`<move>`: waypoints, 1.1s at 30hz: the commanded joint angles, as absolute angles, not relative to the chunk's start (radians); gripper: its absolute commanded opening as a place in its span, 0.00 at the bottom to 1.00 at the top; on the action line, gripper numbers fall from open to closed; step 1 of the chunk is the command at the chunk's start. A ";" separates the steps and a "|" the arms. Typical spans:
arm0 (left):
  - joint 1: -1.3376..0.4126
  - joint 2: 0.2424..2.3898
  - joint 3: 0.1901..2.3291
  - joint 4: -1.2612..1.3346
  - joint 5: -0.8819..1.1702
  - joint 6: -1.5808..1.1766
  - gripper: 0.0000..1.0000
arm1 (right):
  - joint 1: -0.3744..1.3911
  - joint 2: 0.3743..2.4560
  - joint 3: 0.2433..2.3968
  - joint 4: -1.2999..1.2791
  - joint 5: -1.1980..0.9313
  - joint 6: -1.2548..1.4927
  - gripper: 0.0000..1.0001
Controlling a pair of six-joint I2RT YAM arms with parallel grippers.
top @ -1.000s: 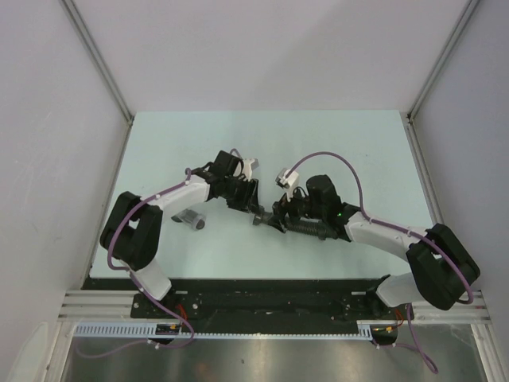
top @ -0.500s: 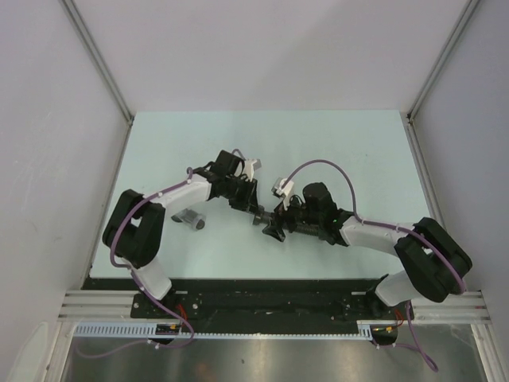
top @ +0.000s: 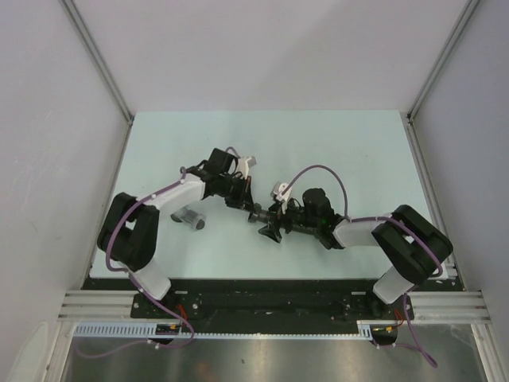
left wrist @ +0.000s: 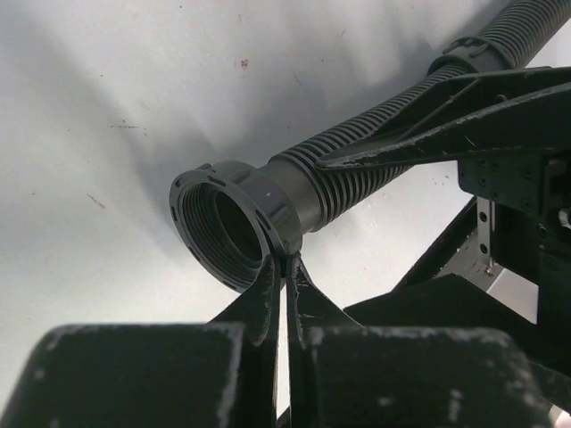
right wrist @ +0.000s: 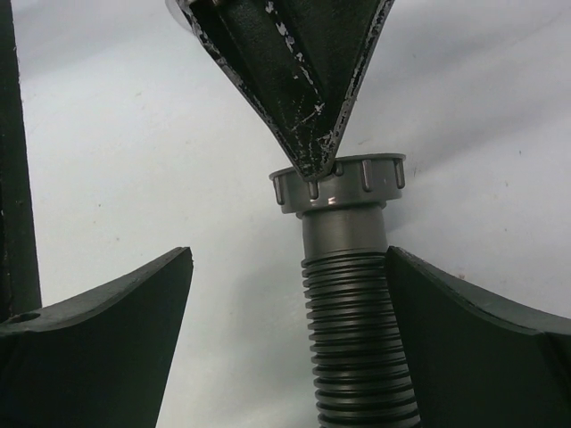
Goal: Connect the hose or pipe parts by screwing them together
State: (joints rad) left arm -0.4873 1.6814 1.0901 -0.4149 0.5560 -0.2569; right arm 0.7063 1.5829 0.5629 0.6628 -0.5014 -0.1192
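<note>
The black ribbed hose (top: 259,216) lies mid-table, mostly hidden under my right arm. Its threaded collar (left wrist: 227,227) points left in the left wrist view. My left gripper (top: 251,205) is shut, and its joined fingertips (left wrist: 268,276) touch the back rim of that collar with nothing seen between them. My right gripper (right wrist: 288,254) is open around the hose (right wrist: 357,339), which rests against the right-hand finger (right wrist: 464,339) with a wide gap to the other one. The collar (right wrist: 339,183) sits just beyond my fingertips. The short grey fitting (top: 191,216) lies alone to the left.
Purple cables (top: 318,171) loop over both arms. The pale green table (top: 358,143) is walled by white panels on three sides. A black rail (top: 262,294) with the arm bases runs along the near edge.
My left gripper has closed at the hose collar. My right gripper has opened a little wider, and the right arm has swung lower and leftward.
</note>
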 commanded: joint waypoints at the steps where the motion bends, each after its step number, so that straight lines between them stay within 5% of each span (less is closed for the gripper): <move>1: -0.480 1.600 1.085 -0.400 0.644 -0.226 0.00 | 0.719 1.632 0.542 0.875 -0.554 -0.113 0.95; 33: -0.485 1.391 1.034 -0.400 0.653 -0.282 0.01 | 0.703 1.476 0.523 0.920 -0.518 -0.222 1.00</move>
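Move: The left gripper already pinches the rim of the hose end, whose middle lies about 1 cm ahead, 1 cm right and 2 cm below it. A clear fitting lies some 16 cm left of that hand, 2 cm back and 6 cm lower. From the open right gripper the hose end is about 2 cm ahead, 4 cm left and 2 cm down; the hose's middle collar is some 15 cm right, 4 cm back and 4 cm down. Keeping its pinch on the rim, the left hand lifts the hose end about 7 cm, easing back slightly. The right hand goes up with it, slowly at first and then quickly, some 8 cm in all, its wide-open fingers tipping up from a downward slant to nearly level, to straddle the hose just behind the end; they do not close. ##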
